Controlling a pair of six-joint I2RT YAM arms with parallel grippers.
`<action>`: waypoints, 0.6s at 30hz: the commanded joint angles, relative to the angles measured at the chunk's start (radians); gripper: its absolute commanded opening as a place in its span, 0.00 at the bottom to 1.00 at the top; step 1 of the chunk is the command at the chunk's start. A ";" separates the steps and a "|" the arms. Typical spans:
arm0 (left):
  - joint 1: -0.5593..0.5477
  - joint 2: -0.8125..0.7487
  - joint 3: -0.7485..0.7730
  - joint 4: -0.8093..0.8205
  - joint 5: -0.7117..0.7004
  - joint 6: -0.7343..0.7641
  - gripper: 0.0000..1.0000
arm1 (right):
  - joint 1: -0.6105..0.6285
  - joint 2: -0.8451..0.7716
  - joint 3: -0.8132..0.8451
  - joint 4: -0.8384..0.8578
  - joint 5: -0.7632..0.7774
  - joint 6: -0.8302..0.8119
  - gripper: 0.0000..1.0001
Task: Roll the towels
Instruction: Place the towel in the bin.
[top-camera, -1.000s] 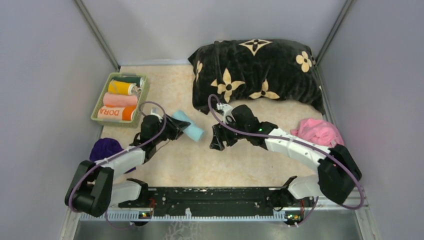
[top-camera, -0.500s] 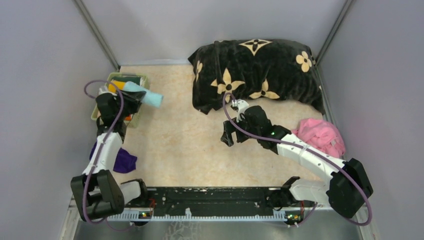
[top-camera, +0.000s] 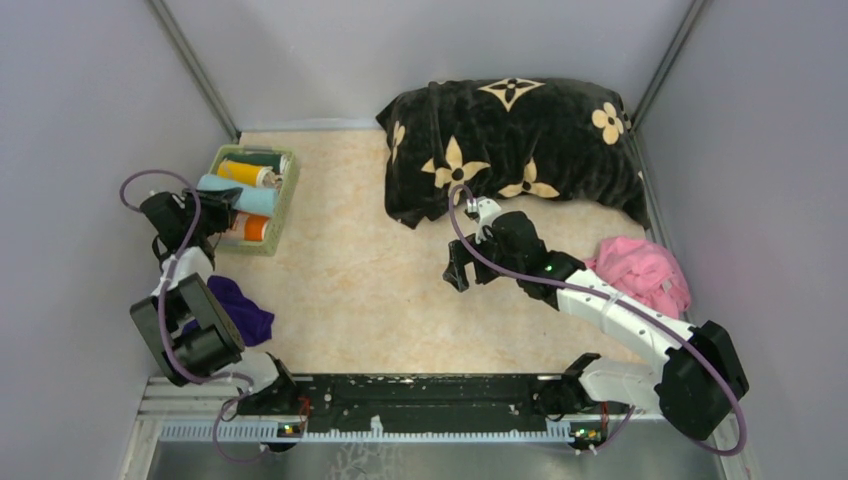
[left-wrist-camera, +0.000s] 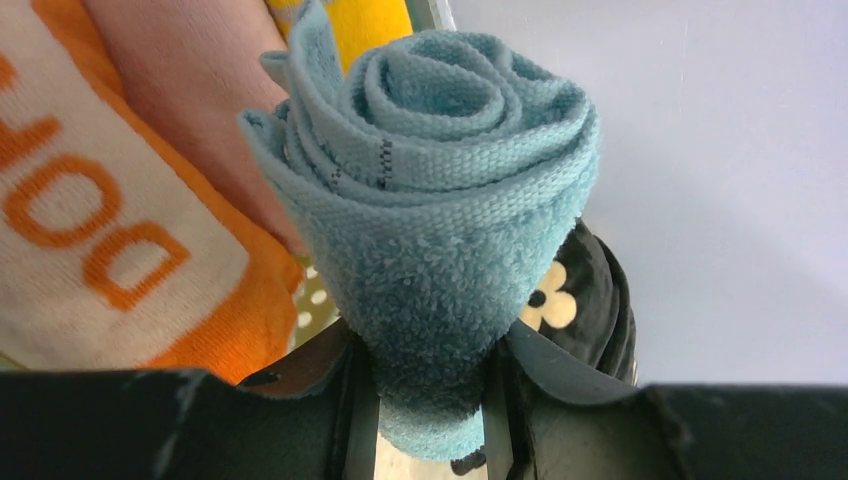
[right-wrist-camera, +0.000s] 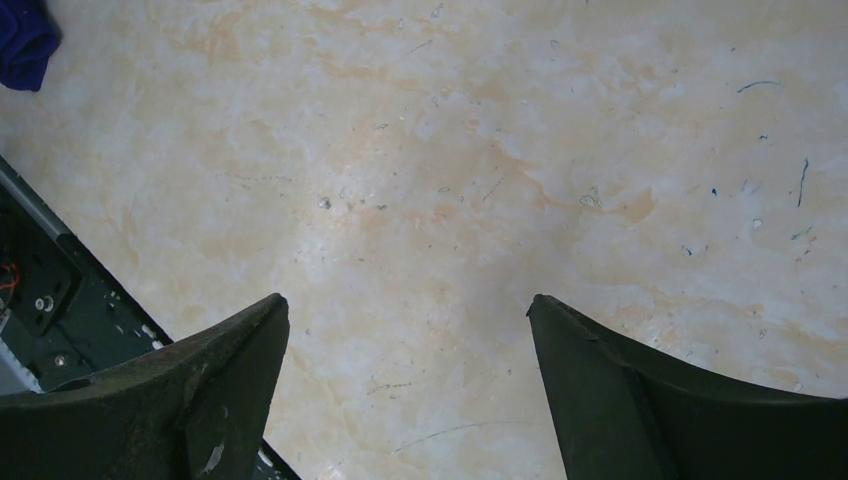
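My left gripper (top-camera: 218, 203) (left-wrist-camera: 430, 400) is shut on a rolled light blue towel (top-camera: 250, 198) (left-wrist-camera: 430, 190), which sits over the green basket (top-camera: 290, 187) at the left. Under it lie rolled towels: an orange "DORA" one (left-wrist-camera: 100, 230) (top-camera: 253, 229), a peach one (left-wrist-camera: 190, 90) and a yellow one (top-camera: 243, 173). A loose dark purple towel (top-camera: 247, 312) (right-wrist-camera: 20, 40) lies near the left arm. At the right is a crumpled pink towel (top-camera: 640, 268). My right gripper (top-camera: 462, 270) (right-wrist-camera: 405, 305) hangs open over bare table with nothing between its fingers.
A big black plush cushion (top-camera: 515, 150) with beige flowers fills the back right, close behind the right gripper. Grey walls close in the table on three sides. The left arm is folded back against the left wall.
The left arm has swung the light blue roll from mid-table left to over the basket. The right gripper drew back slightly and its jaws opened wider.
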 joint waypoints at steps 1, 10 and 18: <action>0.054 0.063 0.072 0.156 0.116 -0.002 0.38 | -0.008 -0.021 0.000 0.038 -0.003 -0.020 0.90; 0.072 0.227 0.127 0.138 0.133 0.035 0.38 | -0.008 -0.004 0.000 0.041 -0.005 -0.025 0.90; 0.086 0.263 0.140 -0.091 -0.058 0.180 0.41 | -0.008 -0.011 -0.002 0.033 0.015 -0.026 0.89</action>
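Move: The left hand holds the rolled blue towel just above the bin, whose middle is about 12 cm below it, 2 cm to its left and 1 cm ahead. The pink roll lies 8 cm below the hand, 2 cm left and 1 cm ahead; the yellow roll is 6 cm ahead and 1 cm left, the orange roll 5 cm back and 2 cm left. For the right hand the bin lies about 48 cm left and 16 cm ahead. The left hand keeps its grip on the blue roll and first slides it almost level over the bin, about 3 cm left and 2 to 3 cm forward, to line it up above the pink roll between the yellow and orange ones. It then sinks some 5 cm into the bin, edging about 1 cm further left and tipping the fingers down by about 8 degrees, bringing the towel down onto the rolls with the fingers still shut on it. ##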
